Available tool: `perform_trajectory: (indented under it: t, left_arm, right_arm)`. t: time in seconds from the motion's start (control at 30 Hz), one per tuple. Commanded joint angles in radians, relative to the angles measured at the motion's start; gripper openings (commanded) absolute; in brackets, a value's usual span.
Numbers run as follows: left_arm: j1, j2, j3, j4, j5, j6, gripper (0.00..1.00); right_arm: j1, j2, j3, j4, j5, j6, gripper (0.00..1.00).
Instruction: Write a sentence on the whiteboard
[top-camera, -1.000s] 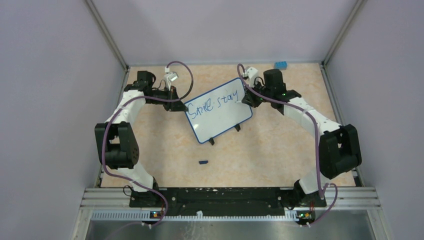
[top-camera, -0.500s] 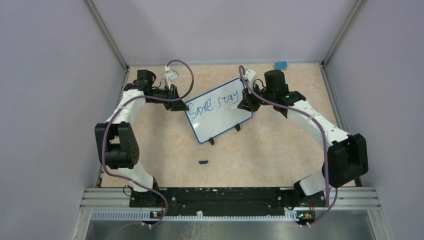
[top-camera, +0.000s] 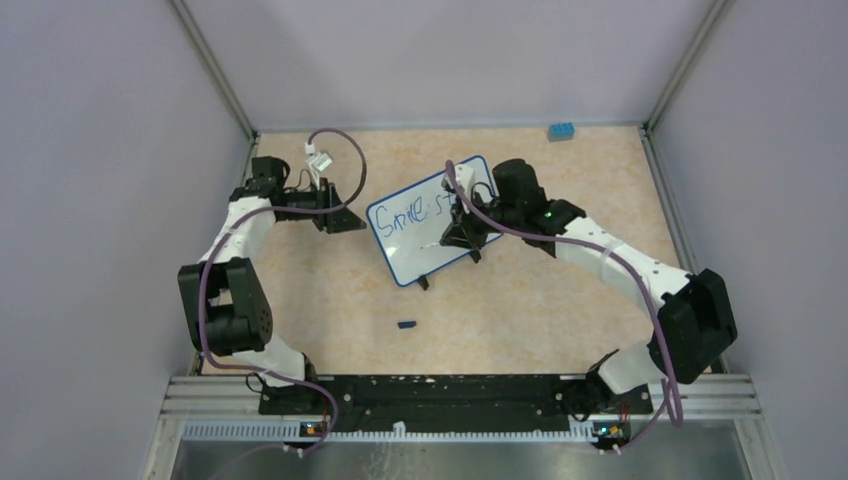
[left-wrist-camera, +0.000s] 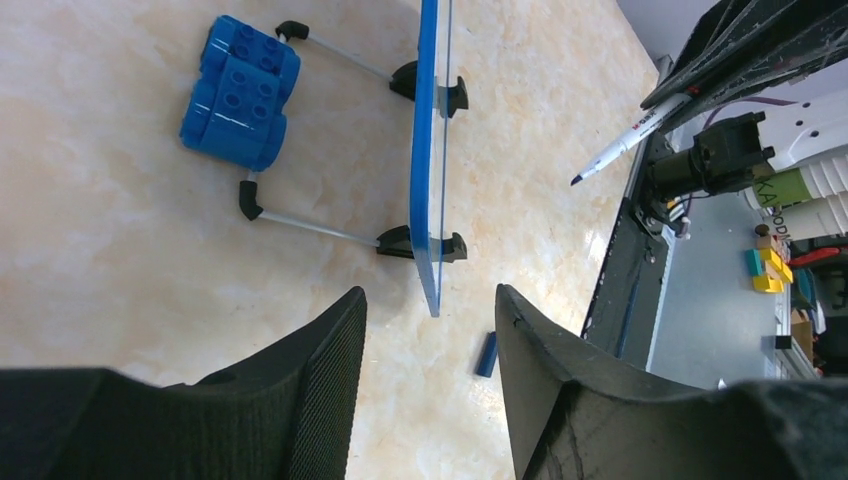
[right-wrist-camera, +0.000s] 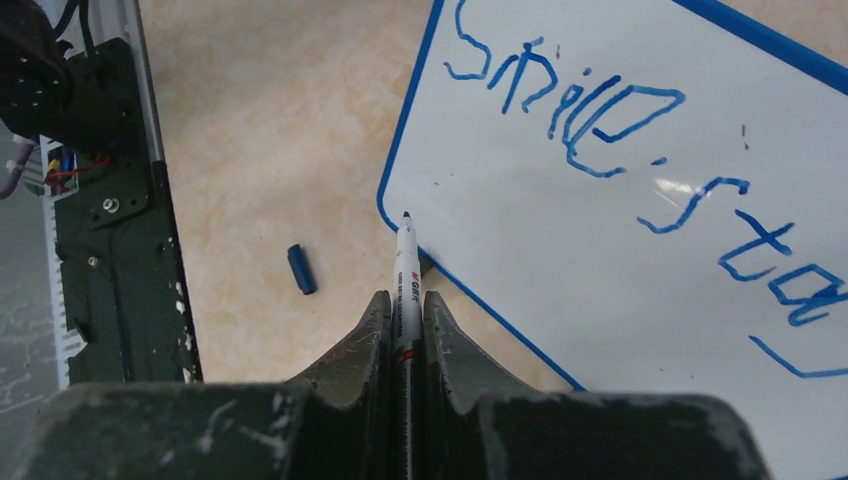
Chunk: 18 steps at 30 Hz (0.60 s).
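Observation:
The whiteboard (top-camera: 420, 250) stands tilted on its black feet mid-table, blue-framed. The sentence (right-wrist-camera: 600, 110) reads "Smile stay" in blue; in the top view my right arm hides its end. My right gripper (top-camera: 452, 238) hangs over the board face, shut on a white marker (right-wrist-camera: 407, 270) whose tip points at the board's lower left corner. My left gripper (top-camera: 348, 222) is open at the board's left edge. In the left wrist view the board (left-wrist-camera: 428, 150) is edge-on, its near corner in the gap between the fingers (left-wrist-camera: 330, 350), touching neither.
A blue marker cap (top-camera: 406, 324) lies on the table in front of the board. A blue toy brick (top-camera: 560, 131) sits at the back right, near the wall. Cage walls close in left, right and behind.
My left gripper has opened and drawn back left off the board's edge. My right arm swung left over the board with the marker. The board stayed in place.

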Motion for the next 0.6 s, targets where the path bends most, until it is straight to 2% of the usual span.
perform_trajectory:
  t: [0.0,0.27,0.57]
  left_arm:
    - [0.001,-0.037,-0.072,0.136,0.082,-0.046,0.56]
    - [-0.004,-0.043,-0.174,0.341,0.122,-0.168,0.58]
    - [-0.031,-0.036,-0.205,0.382,0.116,-0.185,0.57]
  right_arm:
    - [0.042,0.001,-0.032,0.148,0.032,0.043,0.00]
    - [0.122,0.046,-0.060,0.288,0.099,0.036,0.00]
    - [0.150,0.079,-0.067,0.341,0.125,-0.002,0.00]
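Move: The marker in the right hand is headed for the blank lower-left part of the whiteboard, some 9 cm to that hand's left, about 2 cm ahead and 6 cm lower. The word "Smile" stands about 3 cm farther out than this blank patch and roughly level with the hand. The dark blue cap lies about 10 cm back, 9 cm left and 18 cm below the hand. From the left hand, the patch is about 10 cm to the right, 4 cm back and 4 cm down. Towards the empty patch under "Smile", the right hand carries the still-pinched marker about 5 cm left across the front of the board, easing down a little late on, with a slight wrist roll; the tip stays clear of the surface. The left hand, fingers still half open, sinks about 2.5 cm and edges right towards the board's left edge. ##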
